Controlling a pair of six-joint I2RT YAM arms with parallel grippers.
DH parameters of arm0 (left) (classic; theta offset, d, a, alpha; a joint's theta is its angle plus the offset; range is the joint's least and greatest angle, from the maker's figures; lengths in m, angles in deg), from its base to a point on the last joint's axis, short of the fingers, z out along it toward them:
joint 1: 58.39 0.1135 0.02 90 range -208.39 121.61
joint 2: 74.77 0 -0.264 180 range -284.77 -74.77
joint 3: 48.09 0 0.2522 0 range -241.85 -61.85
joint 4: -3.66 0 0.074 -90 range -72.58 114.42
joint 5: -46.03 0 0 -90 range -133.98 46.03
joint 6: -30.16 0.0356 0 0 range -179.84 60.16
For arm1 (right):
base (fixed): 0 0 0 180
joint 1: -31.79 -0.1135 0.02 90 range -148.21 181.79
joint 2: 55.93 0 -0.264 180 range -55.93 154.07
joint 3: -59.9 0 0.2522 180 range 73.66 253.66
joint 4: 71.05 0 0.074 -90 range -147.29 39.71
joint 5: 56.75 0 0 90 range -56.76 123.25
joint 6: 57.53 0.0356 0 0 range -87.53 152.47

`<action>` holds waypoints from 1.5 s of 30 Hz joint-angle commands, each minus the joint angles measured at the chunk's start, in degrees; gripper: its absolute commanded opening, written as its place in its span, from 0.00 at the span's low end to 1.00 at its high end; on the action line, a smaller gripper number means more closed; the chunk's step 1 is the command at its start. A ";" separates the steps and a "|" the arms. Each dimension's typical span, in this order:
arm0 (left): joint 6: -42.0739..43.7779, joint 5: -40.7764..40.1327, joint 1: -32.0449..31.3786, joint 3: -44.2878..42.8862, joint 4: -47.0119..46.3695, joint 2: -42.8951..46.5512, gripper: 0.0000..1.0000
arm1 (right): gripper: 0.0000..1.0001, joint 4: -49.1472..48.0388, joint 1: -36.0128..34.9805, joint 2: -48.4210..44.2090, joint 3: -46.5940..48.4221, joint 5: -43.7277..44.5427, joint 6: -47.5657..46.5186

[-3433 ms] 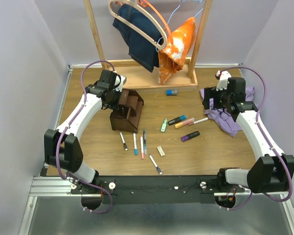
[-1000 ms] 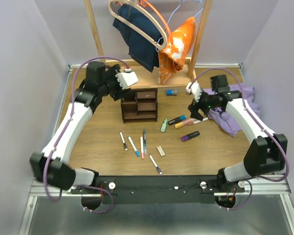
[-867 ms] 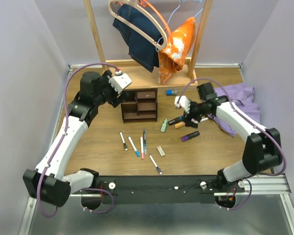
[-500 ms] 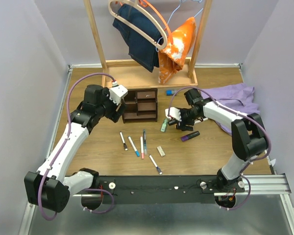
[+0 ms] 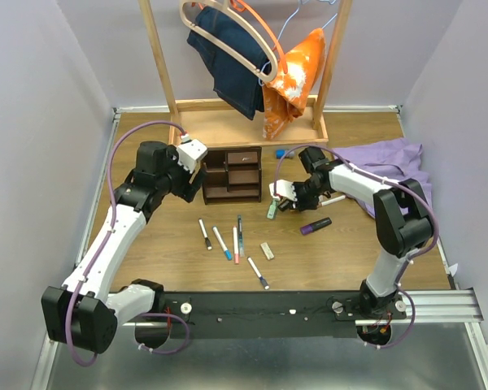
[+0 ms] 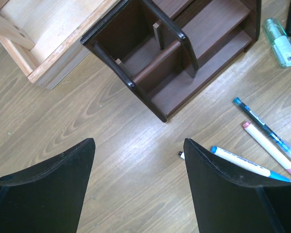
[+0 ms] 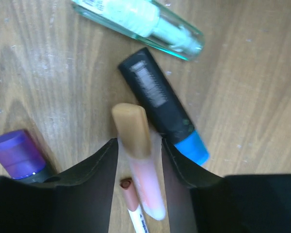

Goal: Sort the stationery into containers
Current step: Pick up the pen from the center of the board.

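The dark brown organizer (image 5: 232, 175) stands upright; the left wrist view shows its empty slots (image 6: 174, 63). My left gripper (image 5: 187, 177) is open and empty just left of it, above bare wood (image 6: 138, 141). My right gripper (image 5: 293, 200) is open and low over a cluster of highlighters. Its fingers straddle a pink highlighter with a tan cap (image 7: 132, 126) lying on the table, with a brown-tipped white pen (image 7: 131, 194) beside it. A black highlighter with a blue cap (image 7: 162, 104), a green one (image 7: 140, 17) and a purple one (image 7: 19, 150) lie around the fingers.
Several thin pens (image 5: 224, 241) and a beige eraser (image 5: 267, 250) lie in front of the organizer. A blue-capped item (image 5: 281, 153) lies behind my right arm. A purple cloth (image 5: 386, 162) is at the right. The clothes rack (image 5: 244, 122) stands at the back.
The organizer went from tipped to upright. My right gripper came from the purple cloth leftwards and down over the highlighters. My left gripper drew back to the organizer's left side.
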 commanded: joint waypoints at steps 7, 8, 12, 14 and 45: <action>-0.86 0.00 1.98 1.27 -1.60 1.52 0.82 | 0.50 3.41 -1.61 -0.33 -2.58 1.72 -3.33; -1.12 0.09 2.07 1.36 -1.77 1.44 0.82 | 0.50 3.67 -1.61 -0.06 -2.41 1.72 -3.07; -1.38 0.97 2.15 1.45 -2.04 1.08 0.82 | 0.44 3.76 -2.14 2.57 -1.01 2.07 -0.96; -1.47 1.32 2.15 1.45 -2.13 0.91 0.82 | 0.31 3.94 -2.58 5.11 0.13 2.51 0.71; -18.52 -1.05 15.60 5.22 -5.55 2.66 0.84 | 0.01 -60.11 -6.61 3.44 24.84 -30.10 81.74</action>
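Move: The orange-capped pink pen lies right under the right gripper, its middle about 1 cm below the fingertips and 1 cm to their right. The black marker with the blue end is roughly 2 cm ahead and 3 cm left, the green bottle some 10 cm left and 1 cm back, the purple marker about 6 cm back and 4 cm right. From the left gripper the pen is level ahead, some 32 cm right and 20 cm below. Settle the right gripper the last centimetre down and back, shut its half-open fingers on the pen, then lift fast by about 29 cm while swinging some 17 cm left and a little forward, over the dark organizer. Keep the grip and roll the wrist up about 60 degrees until the fingers point left. Late on, draw the empty, open left gripper about 7 cm left, turning it counter-clockwise, away from the organizer. ##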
